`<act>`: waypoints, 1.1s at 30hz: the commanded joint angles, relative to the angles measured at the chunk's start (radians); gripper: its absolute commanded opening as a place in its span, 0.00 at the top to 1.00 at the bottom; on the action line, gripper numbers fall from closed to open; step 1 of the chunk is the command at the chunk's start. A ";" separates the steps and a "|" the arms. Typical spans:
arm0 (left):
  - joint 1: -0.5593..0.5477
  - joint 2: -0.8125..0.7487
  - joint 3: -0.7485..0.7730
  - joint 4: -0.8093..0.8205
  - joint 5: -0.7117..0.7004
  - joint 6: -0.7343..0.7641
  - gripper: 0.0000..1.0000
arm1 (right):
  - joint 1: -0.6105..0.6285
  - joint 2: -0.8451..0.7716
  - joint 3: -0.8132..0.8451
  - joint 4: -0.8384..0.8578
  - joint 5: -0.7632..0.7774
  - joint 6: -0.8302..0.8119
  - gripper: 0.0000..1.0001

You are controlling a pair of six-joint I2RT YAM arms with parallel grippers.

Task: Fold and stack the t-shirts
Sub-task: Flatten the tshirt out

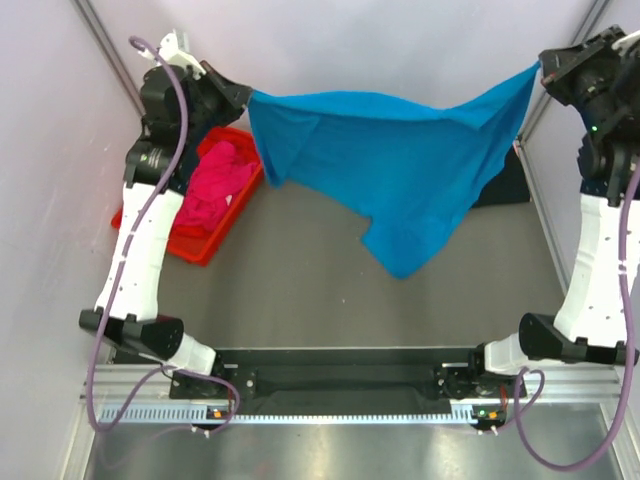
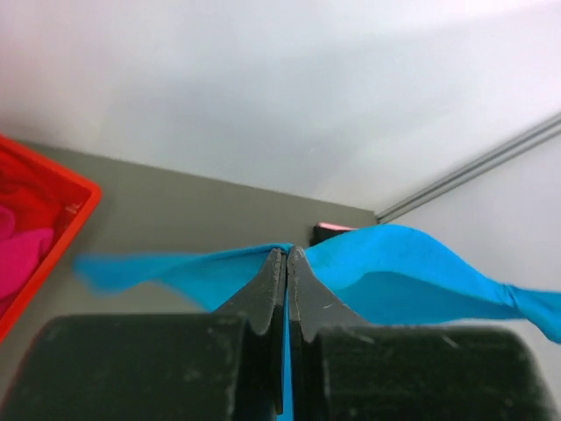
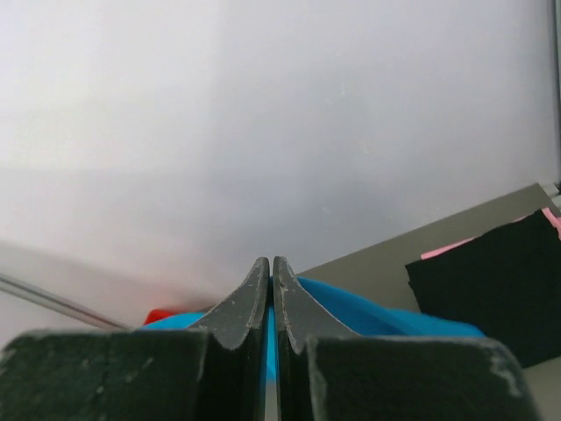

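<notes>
The turquoise-blue t-shirt [image 1: 400,165] hangs in the air, stretched between both arms high over the table. My left gripper [image 1: 243,97] is shut on its left corner; in the left wrist view the blue cloth [image 2: 412,263] runs out to both sides of my left gripper [image 2: 287,252], pinched between the jaws. My right gripper [image 1: 545,68] is shut on the right corner, with blue cloth [image 3: 351,307] clamped in my right gripper [image 3: 271,263]. A magenta-pink t-shirt [image 1: 212,185] lies crumpled in the red tray [image 1: 195,245]. A black t-shirt [image 1: 505,185] lies flat at the back right, partly hidden behind the blue one.
The red tray [image 2: 74,210] sits at the table's left, under the left arm. White walls with metal posts close in the back and both sides. A thin pink edge [image 3: 535,219] shows beside the black shirt [image 3: 491,285].
</notes>
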 commanded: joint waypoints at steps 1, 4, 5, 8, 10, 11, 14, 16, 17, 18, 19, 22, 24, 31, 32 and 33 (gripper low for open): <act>0.002 -0.137 0.000 0.085 0.028 0.026 1.00 | -0.037 -0.070 0.093 -0.032 -0.001 0.025 1.00; 0.002 -0.227 -0.027 0.045 0.016 0.046 1.00 | -0.038 -0.162 0.005 -0.079 0.051 0.016 1.00; 0.002 -0.270 -0.031 0.034 0.016 0.049 1.00 | -0.040 -0.237 -0.033 -0.076 0.068 0.007 1.00; 0.002 -0.353 -0.047 -0.047 0.022 0.060 1.00 | -0.040 -0.367 -0.123 -0.100 0.161 -0.025 1.00; 0.000 -0.407 -0.085 -0.091 0.045 0.051 1.00 | -0.040 -0.421 -0.117 -0.164 0.218 -0.042 1.00; 0.002 -0.465 -0.105 -0.101 0.056 0.045 1.00 | -0.038 -0.472 -0.110 -0.192 0.255 -0.060 1.00; 0.002 -0.575 -0.175 -0.131 0.087 0.017 1.00 | -0.038 -0.561 -0.073 -0.287 0.313 -0.086 1.00; 0.002 -0.609 -0.198 -0.173 0.107 -0.006 1.00 | -0.035 -0.593 -0.045 -0.351 0.364 -0.100 1.00; 0.002 -0.635 -0.206 -0.185 0.137 -0.010 1.00 | -0.032 -0.616 -0.039 -0.365 0.384 -0.109 1.00; 0.002 -0.645 -0.214 -0.196 0.153 -0.017 1.00 | -0.020 -0.622 -0.035 -0.379 0.393 -0.113 1.00; 0.002 -0.657 -0.224 -0.213 0.168 -0.027 1.00 | -0.012 -0.630 -0.036 -0.389 0.402 -0.113 1.00; 0.000 -0.649 -0.221 -0.251 0.194 -0.037 1.00 | 0.024 -0.626 -0.044 -0.399 0.442 -0.108 1.00; 0.002 -0.622 -0.226 -0.268 0.214 -0.035 1.00 | 0.043 -0.594 -0.051 -0.373 0.479 -0.125 1.00; 0.003 -0.461 -0.430 -0.150 0.177 -0.017 1.00 | 0.049 -0.451 -0.318 -0.055 0.478 -0.189 1.00; 0.003 -0.432 -0.439 -0.135 0.164 -0.011 1.00 | 0.049 -0.395 -0.341 -0.007 0.467 -0.194 1.00; 0.006 -0.398 -0.447 -0.116 0.150 0.002 1.00 | 0.048 -0.364 -0.388 0.037 0.424 -0.195 1.00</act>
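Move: The blue t-shirt hangs stretched between both closed grippers: its middle is roughly 25 cm to the left hand's right, level with it and some 15 cm lower. From the right hand it is about 25 cm left, level and some 18 cm below. The red bin lies about 10 cm ahead and 20 cm left of the left hand, 45 cm down; the folded black shirt lies 22 cm ahead and 6 cm right of the right hand, 52 cm down. Still pinching the blue t-shirt, both hands jerk back about 30 cm, rising, then swing forward and down. ##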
